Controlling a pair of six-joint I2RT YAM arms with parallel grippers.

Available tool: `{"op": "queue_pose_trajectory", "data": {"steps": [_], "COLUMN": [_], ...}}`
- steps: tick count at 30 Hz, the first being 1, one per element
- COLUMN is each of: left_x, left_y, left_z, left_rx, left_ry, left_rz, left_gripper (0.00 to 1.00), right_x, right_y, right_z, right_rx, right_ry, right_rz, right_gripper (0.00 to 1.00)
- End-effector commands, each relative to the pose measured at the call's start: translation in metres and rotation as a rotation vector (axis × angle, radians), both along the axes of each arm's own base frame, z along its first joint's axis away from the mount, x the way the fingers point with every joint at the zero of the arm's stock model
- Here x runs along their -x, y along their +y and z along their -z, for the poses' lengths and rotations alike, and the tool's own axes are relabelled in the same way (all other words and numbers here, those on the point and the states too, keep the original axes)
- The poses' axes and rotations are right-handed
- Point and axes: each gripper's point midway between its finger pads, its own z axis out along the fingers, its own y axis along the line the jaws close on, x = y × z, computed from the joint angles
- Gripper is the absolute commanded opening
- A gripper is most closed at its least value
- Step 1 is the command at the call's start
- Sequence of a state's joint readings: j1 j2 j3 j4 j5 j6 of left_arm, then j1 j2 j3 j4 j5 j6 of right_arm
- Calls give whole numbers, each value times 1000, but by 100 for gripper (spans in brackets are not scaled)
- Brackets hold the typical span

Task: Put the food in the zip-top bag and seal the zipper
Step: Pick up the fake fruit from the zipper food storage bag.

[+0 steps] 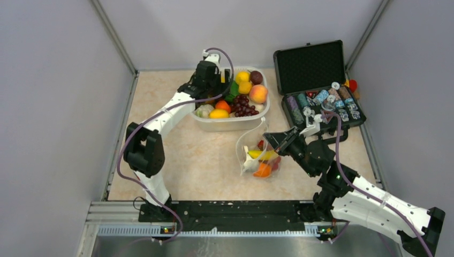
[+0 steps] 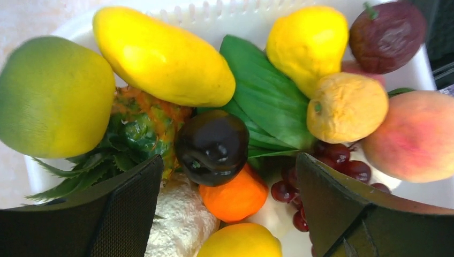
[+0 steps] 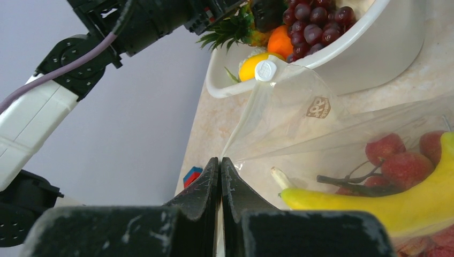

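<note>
The white tub holds food: grapes, a peach and an orange. My left gripper hangs open just above this pile, with a dark glossy fruit between its spread fingers and nothing gripped. The zip-top bag lies in front of the tub and holds a banana and lychees. My right gripper is shut on the bag's edge, holding its mouth up. The zipper runs as a whitish strip from those jaws up to a white slider.
An open black case with round chips stands at the back right, close to my right arm. More fruit crowds the tub: a yellow mango, a pineapple and green leaves. Grey walls enclose the table.
</note>
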State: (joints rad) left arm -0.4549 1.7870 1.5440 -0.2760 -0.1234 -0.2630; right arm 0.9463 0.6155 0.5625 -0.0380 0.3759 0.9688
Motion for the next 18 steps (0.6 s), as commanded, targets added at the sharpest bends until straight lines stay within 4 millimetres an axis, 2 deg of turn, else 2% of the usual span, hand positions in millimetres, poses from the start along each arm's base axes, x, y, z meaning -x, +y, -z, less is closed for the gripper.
{"op": "queue_pose_trajectory", "data": {"steps": [1,3,7,11,16,18], "left_x": [-16,-19,-24,-26,-24,-24], "left_y": [-2,-4,10,10,7,6], "left_z": [-7,3,25,37,47,48], "left_rx": [-4,-44,-126,-137,-138,-139], "left_ry": [-45,-42,-5,18,44,45], "left_rz": [-22,11,-44,-47,-32,-25], "left_gripper": [92,92,92,91,71,67], "right_x": [1,1,2,1,2,2], "right_y": [0,0,-1,-3,-4,-4], "right_z": [-24,-24,-24,-22,-17,-17], "right_rx": [-47,-47,-52,-53,-40,-38], "right_ry": [-53,-53,-54,-51,-38,-35], "right_rz": [0,-1,0,7,8,8], "right_gripper": [0,0,0,0,0,0]}}
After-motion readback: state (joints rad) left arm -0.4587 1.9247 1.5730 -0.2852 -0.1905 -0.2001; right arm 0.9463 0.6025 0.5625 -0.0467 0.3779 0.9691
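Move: The dark fruit lies about 7 cm below the left hand, some 3 cm ahead and 1 cm left. From that fruit, the yellow mango is about 8 cm farther out and 2 cm left, the pineapple some 7 cm left and 1 cm farther out, the tangerine about 5 cm nearer and 1 cm right, and the green leaves roughly 3 cm farther out and 7 cm right. For the right hand, the dark fruit is about 29 cm ahead, 18 cm left and 12 cm lower. Downward, quick at first and then slower, the left hand sinks about 6 cm into the basket onto the dark fruit, easing slightly forward and rolling some 10 degrees so that its left side rises. The wide-open fingers straddle the fruit and, late on, start to close from its two sides; a firm grip can't be seen yet. ##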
